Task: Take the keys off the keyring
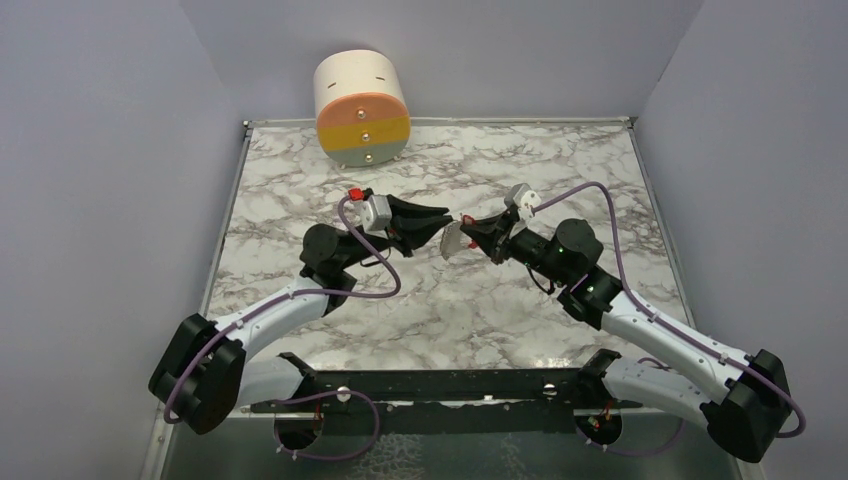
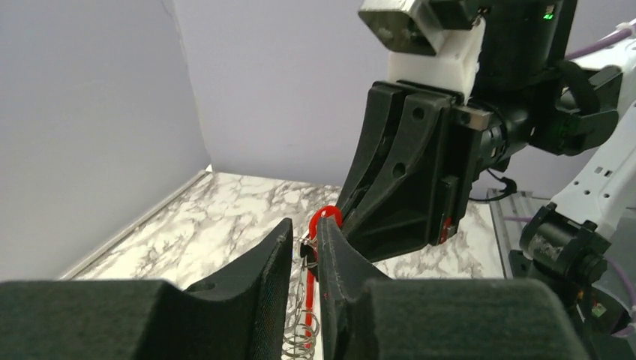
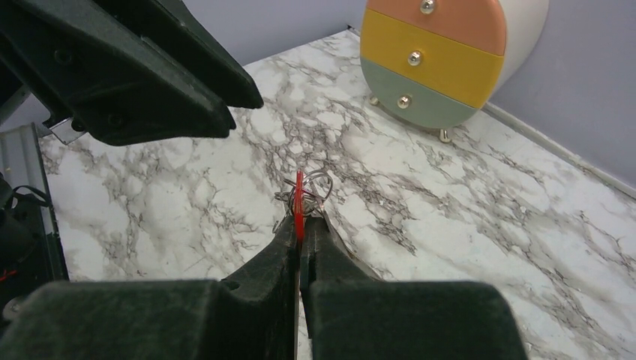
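Both grippers meet above the middle of the marble table (image 1: 300, 180). My right gripper (image 3: 300, 219) is shut on the red keyring (image 3: 299, 196), with thin wire rings (image 3: 315, 184) bunched at its tip. My left gripper (image 2: 304, 225) stands with a narrow gap between its fingers. The red keyring (image 2: 324, 216) and hanging wire rings (image 2: 301, 337) sit beyond that gap. From above, a pale key (image 1: 452, 240) hangs just below the neighbouring tips of the left gripper (image 1: 448, 218) and right gripper (image 1: 470, 224).
A round cabinet with orange, yellow and green drawers (image 1: 362, 110) stands at the table's back edge, left of centre. Grey walls close in the left, back and right sides. A black bar (image 1: 430, 385) runs along the near edge between the arm bases.
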{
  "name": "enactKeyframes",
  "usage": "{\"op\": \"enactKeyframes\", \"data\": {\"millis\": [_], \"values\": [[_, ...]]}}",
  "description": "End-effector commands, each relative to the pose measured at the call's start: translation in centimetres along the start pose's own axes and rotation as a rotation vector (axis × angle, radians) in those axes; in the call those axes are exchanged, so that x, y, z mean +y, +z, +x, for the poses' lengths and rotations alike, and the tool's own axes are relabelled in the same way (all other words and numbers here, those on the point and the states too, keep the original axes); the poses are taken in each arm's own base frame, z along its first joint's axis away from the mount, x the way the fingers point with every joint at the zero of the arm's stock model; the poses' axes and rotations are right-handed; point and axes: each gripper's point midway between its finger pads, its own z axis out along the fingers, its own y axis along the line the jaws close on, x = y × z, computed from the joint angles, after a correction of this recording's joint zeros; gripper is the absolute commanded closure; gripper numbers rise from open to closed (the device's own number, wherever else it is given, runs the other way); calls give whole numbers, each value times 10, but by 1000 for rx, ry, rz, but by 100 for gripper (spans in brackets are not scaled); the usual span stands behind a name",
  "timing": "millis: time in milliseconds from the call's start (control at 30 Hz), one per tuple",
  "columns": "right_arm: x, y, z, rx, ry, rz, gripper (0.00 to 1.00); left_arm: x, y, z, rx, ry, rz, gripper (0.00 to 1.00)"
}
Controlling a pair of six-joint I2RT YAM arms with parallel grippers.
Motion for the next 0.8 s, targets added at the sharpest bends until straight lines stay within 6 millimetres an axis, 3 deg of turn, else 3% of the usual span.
{"op": "enactKeyframes", "data": {"millis": [0, 200, 467, 767], "values": [[-6, -2, -19, -62, -28, 30, 99, 16, -1, 11, 100, 103, -52, 77], [-6, -3, -20, -61, -28, 34, 99, 32, 3, 24, 147, 160, -89, 76], [-6, -4, -24, -69, -31, 30, 99, 36, 4, 35, 177, 217, -65, 65], [-4, -3, -22, -67, -27, 23, 99, 31, 12, 27, 156, 240, -13, 65]]}}
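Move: Just past the left fingertips and lower, the keyring stands about 3 cm to the right, level fore and aft and roughly 4 cm below. The red tag in the right fingers is about 1 cm beyond the ring to the right; the grey blade hangs some 5 cm under the ring, a little to its left and back. From the right hand the keyring is about 1 cm forward, 1 cm left and 1 cm up. Opening its slightly parted, empty fingers to about a third, the left hand swings forward and sinks by about 4 cm each, fingers tipping down and turning a little counter-clockwise, some 15 degrees in all. Its nearer fingertip comes down close beside the keyring; touch can't be made out. The right hand keeps its pinch on the red tag and stays almost in place. ##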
